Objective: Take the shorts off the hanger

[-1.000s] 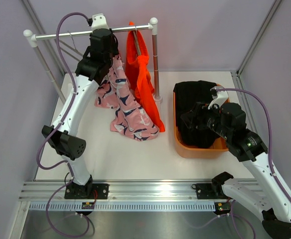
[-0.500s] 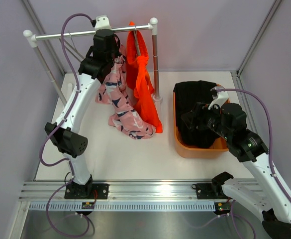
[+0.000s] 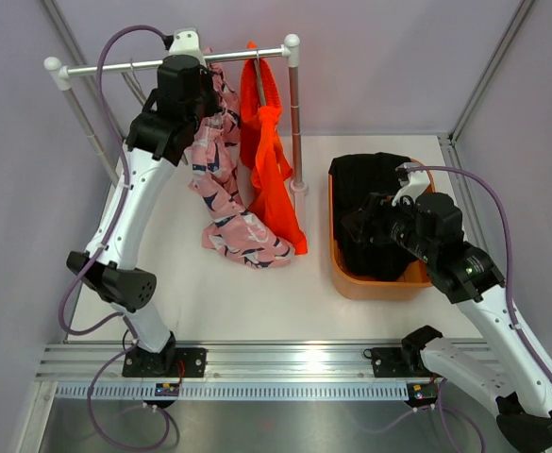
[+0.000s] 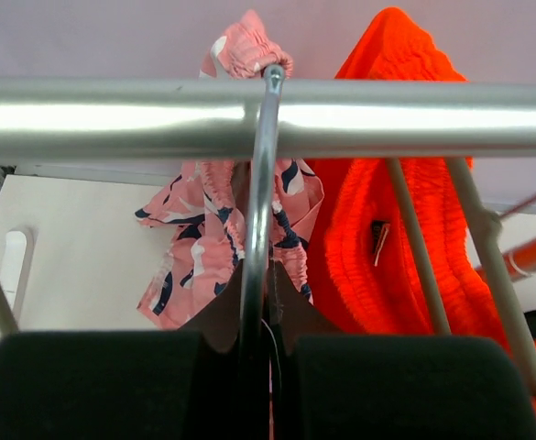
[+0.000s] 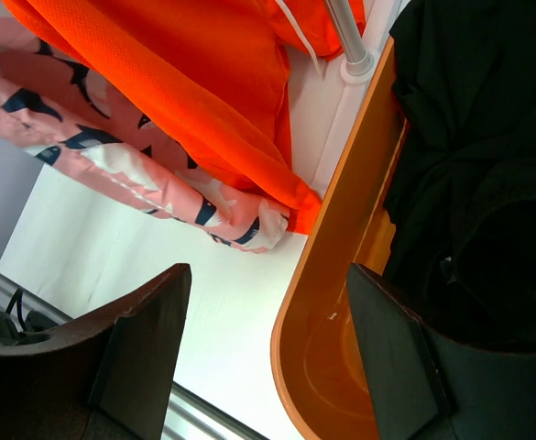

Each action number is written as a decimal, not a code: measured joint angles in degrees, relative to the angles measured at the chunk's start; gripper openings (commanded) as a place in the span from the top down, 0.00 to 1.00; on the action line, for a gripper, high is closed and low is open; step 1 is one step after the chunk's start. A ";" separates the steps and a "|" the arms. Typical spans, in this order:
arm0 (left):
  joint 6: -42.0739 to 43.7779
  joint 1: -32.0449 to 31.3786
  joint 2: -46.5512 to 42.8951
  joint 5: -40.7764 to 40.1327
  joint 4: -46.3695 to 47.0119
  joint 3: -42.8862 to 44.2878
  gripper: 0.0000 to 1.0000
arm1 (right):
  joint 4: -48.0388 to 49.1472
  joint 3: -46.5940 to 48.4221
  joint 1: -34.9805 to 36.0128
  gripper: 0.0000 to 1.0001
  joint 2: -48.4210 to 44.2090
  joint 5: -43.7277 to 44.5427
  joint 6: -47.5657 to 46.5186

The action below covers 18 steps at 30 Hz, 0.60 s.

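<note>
The pink printed shorts point(image 3: 221, 179) hang from a wire hanger point(image 4: 254, 266) hooked over the metal rail point(image 3: 143, 64). The orange shorts point(image 3: 271, 160) hang to their right on a second hanger. My left gripper point(image 3: 192, 92) is just under the rail, shut on the pink shorts' hanger wire; in the left wrist view the wire runs up between the closed fingers, with the pink shorts point(image 4: 208, 229) and the orange shorts point(image 4: 387, 238) behind. The black shorts point(image 3: 375, 203) lie in the orange basket point(image 3: 351, 283). My right gripper point(image 3: 356, 226) is open and empty over the basket's left rim point(image 5: 341, 229).
The rack's right post point(image 3: 296, 123) stands close to the basket's far left corner. The hems of the pink shorts point(image 5: 112, 156) and the orange shorts point(image 5: 203, 82) trail on the white table point(image 5: 203, 312) left of the basket. Purple walls enclose the back and sides.
My left gripper has stayed at about the same height with the hanger, and the pink shorts hang about where they did. The right arm has barely moved.
</note>
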 measured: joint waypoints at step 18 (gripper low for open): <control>1.22 -6.29 -16.74 5.01 -5.73 -18.53 1.00 | 1.90 -0.04 0.00 0.22 -0.26 -2.16 0.04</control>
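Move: The left hand already grips the metal hook of the pink shorts' hanger, with the rack's rail about 3 cm ahead of it and 5 cm higher. The pink shorts hang below, their middle some 20 cm down, about 4 cm back and 1 cm to the right; the orange shorts hang roughly 10 cm right, 2 cm ahead and 15 cm down. From the right hand, the pink shorts are about 17 cm ahead, 25 cm left and 8 cm lower. Keeping its shut grip on the hanger hook, the left hand draws the hanger with the pink shorts back towards the robot, away from the rail, by about 10 cm. It rises a centimetre at first, then sinks more than 4 cm while easing slightly right, turning some 10 degrees clockwise and tipping a little downward. ##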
